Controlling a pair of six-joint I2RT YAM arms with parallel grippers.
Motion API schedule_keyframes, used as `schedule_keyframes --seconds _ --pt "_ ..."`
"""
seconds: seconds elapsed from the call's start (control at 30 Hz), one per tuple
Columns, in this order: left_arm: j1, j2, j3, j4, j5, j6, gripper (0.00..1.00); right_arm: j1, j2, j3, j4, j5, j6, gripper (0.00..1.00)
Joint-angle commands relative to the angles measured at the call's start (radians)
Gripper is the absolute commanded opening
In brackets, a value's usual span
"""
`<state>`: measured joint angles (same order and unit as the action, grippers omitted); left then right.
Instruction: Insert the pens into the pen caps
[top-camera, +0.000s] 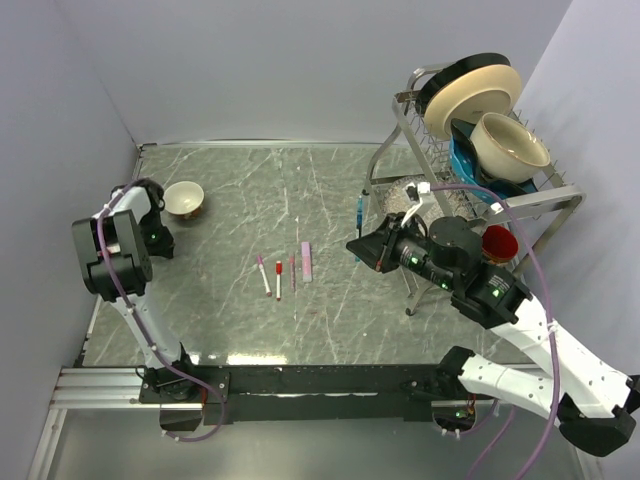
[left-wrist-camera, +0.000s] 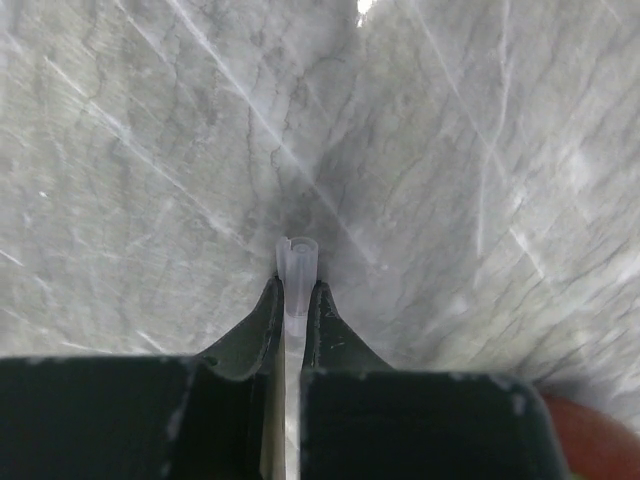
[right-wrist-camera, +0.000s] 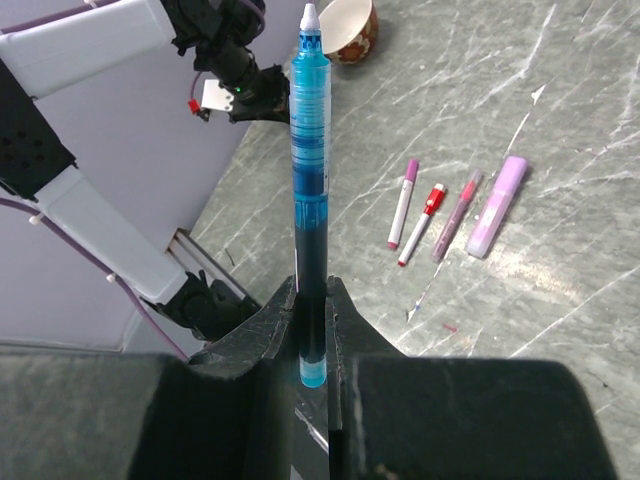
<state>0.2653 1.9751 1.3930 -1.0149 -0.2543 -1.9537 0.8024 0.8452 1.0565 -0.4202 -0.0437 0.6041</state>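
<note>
My right gripper (right-wrist-camera: 312, 290) is shut on a blue pen (right-wrist-camera: 310, 150) that stands up out of its fingers, pale tip bare. In the top view this gripper (top-camera: 356, 245) holds the blue pen (top-camera: 358, 213) above the table right of centre. My left gripper (left-wrist-camera: 297, 290) is shut on a small clear tubular pen cap (left-wrist-camera: 298, 262), open end outward, over bare marble; in the top view it (top-camera: 160, 243) sits at the far left. On the table lie a pink-ended pen (top-camera: 263, 275), a red-ended pen (top-camera: 278, 280), a thin pink pen (top-camera: 292, 272) and a pale purple marker (top-camera: 306, 260).
A tan bowl (top-camera: 184, 198) stands just right of the left gripper. A wire dish rack (top-camera: 400, 140) with plates and a bowl stands at the back right, with a red cup (top-camera: 498, 243) beside the right arm. Grey walls close in the left and back.
</note>
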Motion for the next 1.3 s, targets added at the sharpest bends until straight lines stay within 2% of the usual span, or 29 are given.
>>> schedule_keyframes --seconds 0.0,0.2,0.37,0.43,0.53,0.63,0.73,0.77,0.9,1.1,1.27 --pt "-0.073 -0.010 -0.092 -0.087 -0.030 0.096 0.01 0.000 -0.035 -0.018 0.014 0.021 0.008 0.00" --pt "-0.268 -0.117 -0.132 -0.100 -0.063 0.186 0.01 0.001 -0.073 -0.043 0.006 0.002 0.043 0.00" --pt "-0.486 -0.166 -0.117 -0.157 -0.115 0.200 0.01 0.000 -0.110 -0.070 0.006 0.001 0.072 0.00" --pt "-0.532 -0.202 -0.114 -0.162 -0.143 0.202 0.01 0.001 -0.110 -0.079 -0.003 -0.002 0.079 0.00" --pt "-0.623 -0.258 -0.108 -0.126 -0.169 0.254 0.01 0.003 -0.112 -0.099 0.001 -0.022 0.091 0.00" --pt "-0.698 -0.338 -0.109 -0.012 -0.189 0.384 0.01 0.000 -0.095 -0.115 0.020 -0.061 0.102 0.00" --pt "-0.758 -0.464 -0.194 0.209 -0.113 0.551 0.01 0.001 -0.057 -0.124 0.047 -0.103 0.111 0.00" --pt "-0.765 -0.499 -0.225 0.354 -0.036 0.635 0.01 0.000 -0.046 -0.127 0.067 -0.114 0.114 0.00" --pt "-0.775 -0.678 -0.348 0.586 0.146 0.757 0.01 0.003 0.026 -0.133 0.122 -0.177 0.123 0.00" --pt "-0.778 -0.791 -0.426 0.735 0.303 0.855 0.01 0.006 0.147 -0.194 0.282 -0.291 0.164 0.00" --pt "-0.778 -0.884 -0.531 0.958 0.503 0.883 0.01 0.024 0.232 -0.214 0.351 -0.306 0.169 0.00"
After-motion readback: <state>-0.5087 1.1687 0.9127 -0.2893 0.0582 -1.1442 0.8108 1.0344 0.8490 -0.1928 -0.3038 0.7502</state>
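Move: The left hand, low over the table with the clear cap still pinched, has the right hand's blue pen about 48 cm to its right, 13 cm back and 32 cm above. The white bowl is some 16 cm ahead and 5 cm right of the left hand. From the right hand, the cap lies roughly 16 cm ahead, 48 cm left and 32 cm below; the pink highlighter is about 13 cm ahead, 9 cm left, 33 cm below. Left hand swings the cap 33 cm right and later up, towards the blue pen the right hand lowers. ##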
